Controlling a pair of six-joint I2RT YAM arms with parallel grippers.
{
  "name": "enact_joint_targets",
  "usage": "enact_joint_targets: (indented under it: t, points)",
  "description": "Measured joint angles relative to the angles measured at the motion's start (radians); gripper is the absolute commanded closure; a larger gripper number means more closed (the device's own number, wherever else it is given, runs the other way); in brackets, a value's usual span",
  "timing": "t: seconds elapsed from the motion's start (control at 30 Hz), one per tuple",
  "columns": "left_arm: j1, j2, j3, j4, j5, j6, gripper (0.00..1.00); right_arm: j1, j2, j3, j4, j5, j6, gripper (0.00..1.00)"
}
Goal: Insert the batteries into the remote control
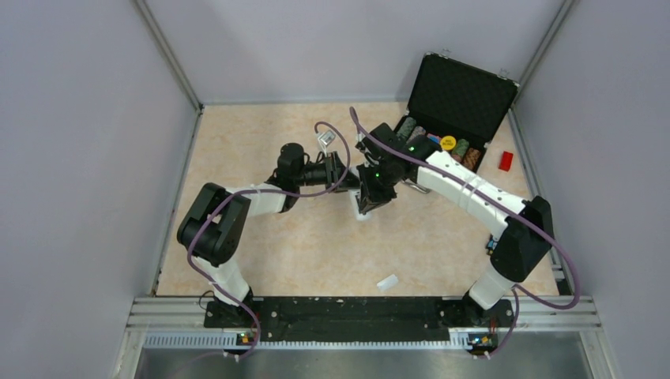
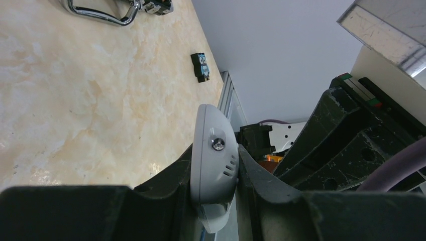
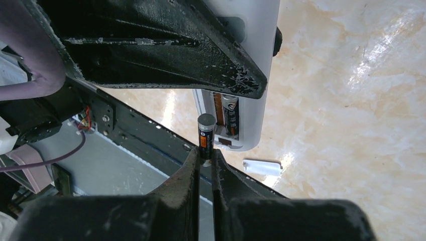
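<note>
My left gripper (image 2: 213,168) is shut on the end of the white remote control (image 2: 215,150) and holds it above the table's middle. In the right wrist view the remote control (image 3: 251,60) shows its open battery bay, with one battery (image 3: 230,114) lying inside. My right gripper (image 3: 206,156) is shut on a second dark battery (image 3: 206,134), which stands upright in the fingertips right at the bay's near edge. From above, both grippers meet at the remote control (image 1: 362,210), left gripper (image 1: 346,178) and right gripper (image 1: 378,189), and the batteries are hidden there.
The loose white cover piece (image 1: 387,282) lies on the table near the front edge, also visible as the cover (image 3: 262,167). An open black case (image 1: 458,99) with chips stands at the back right, and a red block (image 1: 506,160) lies beside it. A small dark block (image 2: 202,67) sits by the right rail.
</note>
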Motion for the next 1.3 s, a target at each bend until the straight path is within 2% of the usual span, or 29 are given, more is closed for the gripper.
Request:
enact_joint_targets:
  t: [0.5,0.57,0.83,1.13,1.3]
  points:
    - [-0.001,0.0,0.0,-0.048,0.008,0.026,1.0,0.002,0.051,0.0,-0.003,-0.002,0.022,1.0]
    - [-0.001,0.0,0.0,-0.055,0.008,0.028,1.0,0.003,0.056,0.0,-0.003,-0.002,0.026,0.97]
    - [-0.001,0.0,0.0,-0.077,0.008,0.034,1.0,0.007,0.068,0.016,-0.01,0.015,0.036,0.77]
    - [-0.001,0.0,0.004,-0.103,0.007,0.04,1.0,0.005,0.068,0.02,-0.022,0.031,0.043,0.69]
    - [-0.001,0.0,0.024,-0.108,0.005,0.023,1.0,-0.006,0.056,0.027,-0.023,0.026,0.06,0.6]
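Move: The right hand holds the second battery by its rear end; the empty slot in the remote control lies about 2 cm ahead, 1 cm to the left and 2 cm below. The battery already loaded sits 1 cm to the right of that slot, and the battery cover lies on the table roughly 15 cm back, 6 cm to the right and 16 cm below the hand. From the left hand, gripping the remote, the slot is about 5 cm back, 2 cm to the right and 1 cm lower. The right hand lowers the battery, far end first, about 2 cm down into the empty slot beside the loaded one, then opens its fingers to roughly a third, lets go of the battery and starts to rise by about half a centimetre. The left hand keeps its pinch on the remote and sinks a little over 1 cm as the battery comes down, then begins to come back up. ##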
